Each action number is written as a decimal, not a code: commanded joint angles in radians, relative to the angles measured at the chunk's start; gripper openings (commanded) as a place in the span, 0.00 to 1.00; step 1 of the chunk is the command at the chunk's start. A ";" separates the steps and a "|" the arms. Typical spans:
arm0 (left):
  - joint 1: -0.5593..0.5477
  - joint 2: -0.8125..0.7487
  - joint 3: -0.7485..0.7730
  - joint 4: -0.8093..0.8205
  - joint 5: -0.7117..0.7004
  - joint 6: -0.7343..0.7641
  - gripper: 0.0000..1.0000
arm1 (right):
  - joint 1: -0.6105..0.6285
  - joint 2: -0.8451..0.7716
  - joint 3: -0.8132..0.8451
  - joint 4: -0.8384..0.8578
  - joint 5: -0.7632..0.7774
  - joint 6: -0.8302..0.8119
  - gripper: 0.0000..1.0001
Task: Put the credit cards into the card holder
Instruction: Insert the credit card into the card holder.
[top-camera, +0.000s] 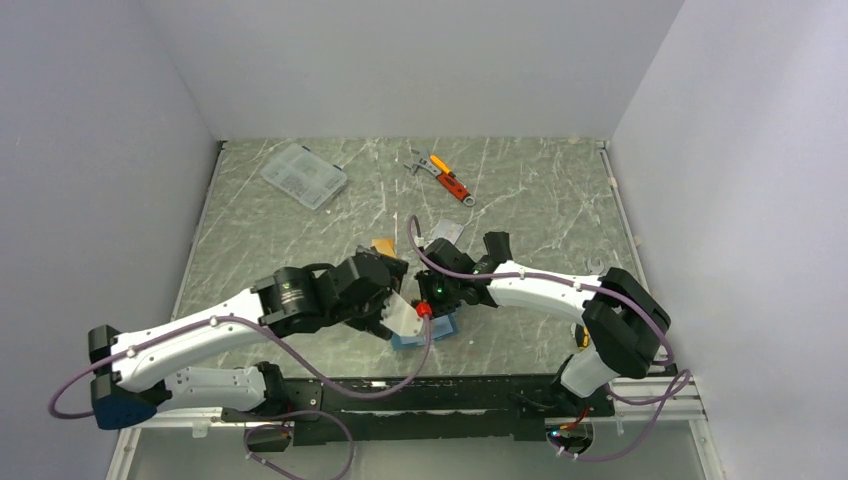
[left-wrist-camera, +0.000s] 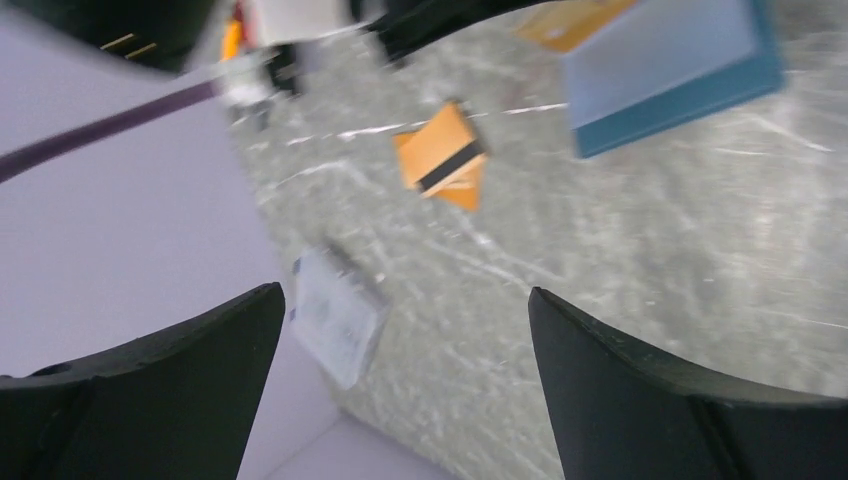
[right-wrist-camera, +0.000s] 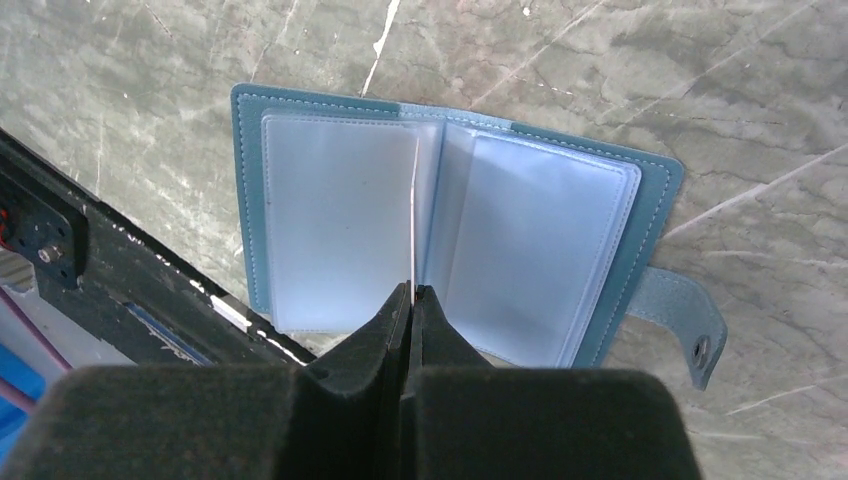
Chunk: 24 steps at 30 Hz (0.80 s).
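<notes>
The card holder lies open near the table's front edge, teal-blue with pale blue sleeves; it also shows as the card holder and the card holder. My right gripper is shut on one thin gold card and holds it edge-on near the fold; from above, the right gripper hangs over the holder. My left gripper is open and empty, and the left gripper is just left of the holder. Orange-gold credit cards with a dark stripe lie on the table, as does a silver-grey card. The left wrist view is blurred.
A clear plastic organiser box sits at the back left. An orange-handled wrench lies at the back middle. The black front rail runs close beside the holder. Both arms crowd the near middle of the table.
</notes>
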 joint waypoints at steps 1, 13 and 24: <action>0.000 -0.004 0.086 -0.047 -0.173 -0.016 0.99 | 0.012 -0.023 0.037 -0.001 0.026 -0.004 0.00; -0.063 -0.317 -0.086 0.073 0.276 -0.068 0.99 | 0.078 0.020 0.033 0.017 0.066 -0.013 0.00; -0.063 -0.379 -0.557 0.471 0.359 0.173 0.64 | 0.111 0.059 0.033 0.012 0.111 -0.018 0.00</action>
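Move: The open card holder lies beneath the right hand, which pinches an orange card on edge; the holder's middle is about 2 cm back, 2 cm left and 5 cm below. From the empty, wide-open left hand it lies about 2 cm back, 8 cm right and 20 cm down. The loose orange cards lie about 12 cm ahead, 1 cm right of the left hand; the silver card lies about 17 cm ahead, 4 cm right of the right hand. The left hand rises about 7 cm over the table while it starts swinging back, then drops nearly 14 cm towards the holder's left page on its side nearest the base, ending some 7 cm farther back, turned about 20 degrees clockwise, its fingers partly closed but still empty. The right hand keeps its pinch on the orange card and eases it about 2 cm back, a little left and about 1 cm down, so that the card's free end shifts from beside the fold farther over the left page. ##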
